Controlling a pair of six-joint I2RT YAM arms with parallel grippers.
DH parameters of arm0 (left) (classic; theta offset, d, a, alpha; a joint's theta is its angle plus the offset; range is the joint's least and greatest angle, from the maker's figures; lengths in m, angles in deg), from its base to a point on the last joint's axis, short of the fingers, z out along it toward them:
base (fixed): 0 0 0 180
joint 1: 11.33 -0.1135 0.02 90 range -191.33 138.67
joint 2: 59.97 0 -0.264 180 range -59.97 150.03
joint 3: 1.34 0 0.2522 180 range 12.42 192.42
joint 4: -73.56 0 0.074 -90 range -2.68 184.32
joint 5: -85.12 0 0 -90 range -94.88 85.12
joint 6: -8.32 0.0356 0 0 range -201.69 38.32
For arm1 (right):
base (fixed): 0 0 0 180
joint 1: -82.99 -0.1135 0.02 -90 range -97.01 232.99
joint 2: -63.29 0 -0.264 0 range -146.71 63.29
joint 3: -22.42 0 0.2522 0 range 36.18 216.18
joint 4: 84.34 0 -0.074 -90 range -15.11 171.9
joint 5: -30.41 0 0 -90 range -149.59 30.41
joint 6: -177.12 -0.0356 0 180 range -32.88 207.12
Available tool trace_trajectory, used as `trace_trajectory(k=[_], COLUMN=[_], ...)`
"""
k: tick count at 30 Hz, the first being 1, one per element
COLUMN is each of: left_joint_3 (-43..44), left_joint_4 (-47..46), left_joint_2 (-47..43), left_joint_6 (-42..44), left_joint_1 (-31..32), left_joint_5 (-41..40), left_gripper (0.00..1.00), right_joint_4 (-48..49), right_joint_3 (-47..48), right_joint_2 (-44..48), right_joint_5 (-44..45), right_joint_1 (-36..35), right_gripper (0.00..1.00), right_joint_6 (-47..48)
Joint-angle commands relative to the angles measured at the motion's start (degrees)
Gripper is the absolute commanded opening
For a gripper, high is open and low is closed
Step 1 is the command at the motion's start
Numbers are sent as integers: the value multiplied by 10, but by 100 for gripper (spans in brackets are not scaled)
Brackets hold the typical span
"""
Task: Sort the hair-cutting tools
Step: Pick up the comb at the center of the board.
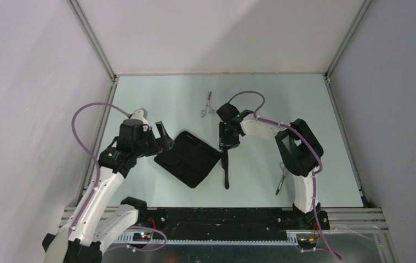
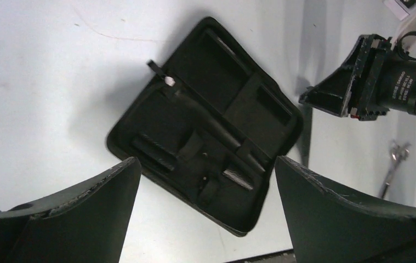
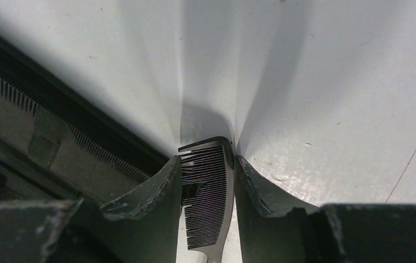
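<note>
A slim black comb (image 1: 226, 172) lies on the table right of the open black case (image 1: 188, 158). My right gripper (image 1: 228, 147) is down on its far end. In the right wrist view the fingers press both sides of the comb (image 3: 211, 186), teeth against the left finger, so my right gripper (image 3: 206, 158) is shut on it. One pair of silver scissors (image 1: 208, 105) lies at the back, another (image 1: 281, 181) by the right arm's base. My left gripper (image 2: 205, 161) hangs open above the case (image 2: 205, 131), holding nothing. A toothed black piece (image 2: 237, 179) sits inside the case.
The right arm's elbow (image 1: 301, 145) stands over the right half of the table. A black toothed rail (image 3: 57, 123) runs along the table's front edge. Enclosure walls with metal posts (image 1: 93, 41) bound the left, back and right sides.
</note>
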Motion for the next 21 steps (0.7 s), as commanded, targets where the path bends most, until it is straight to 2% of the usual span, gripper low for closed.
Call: trace_trajectory(k=[1, 7, 12, 16, 21], left_joint_3=[-6, 5, 26, 56, 82], left_joint_4=[-66, -122, -173, -202, -226], left_joint_2=[31, 106, 203, 284, 365], left_joint_6=[-42, -110, -156, -178, -198], left_joint_1=[28, 134, 212, 252, 272], left_joint_5=[83, 72, 74, 88, 109], left_gripper=[99, 95, 89, 80, 68], right_joint_4=[58, 109, 132, 145, 158], right_joint_3=[-55, -100, -122, -134, -147], right_joint_2=[33, 48, 52, 55, 59], right_joint_5=[-90, -144, -159, -170, -173], right_joint_1=[27, 58, 70, 77, 80], right_gripper=[32, 32, 32, 32, 31], right_joint_6=[6, 3, 3, 0, -2])
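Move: The comb's middle lies some 24 cm to the left gripper's right, about 2 cm back and 16 cm below; the open tool case is about 9 cm to that gripper's right, level fore-and-aft and 16 cm below. The right gripper already pinches the comb's toothed far end, so the comb's middle is about 8 cm back from it, straight in line. From the right gripper, the case lies 15 cm left and 6 cm back, the far scissors 21 cm ahead and 7 cm left. Sweep the left gripper about 19 cm right over the case towards the comb's handle, sinking some 7 cm, mostly in the second half, while tipping it down and turning it clockwise, each about 20 degrees; narrow its wide-open fingers partway, without grasping. Keep the right fingers pinched on the comb's toothed end, nearly in place, and roll that wrist so its left side rises. ##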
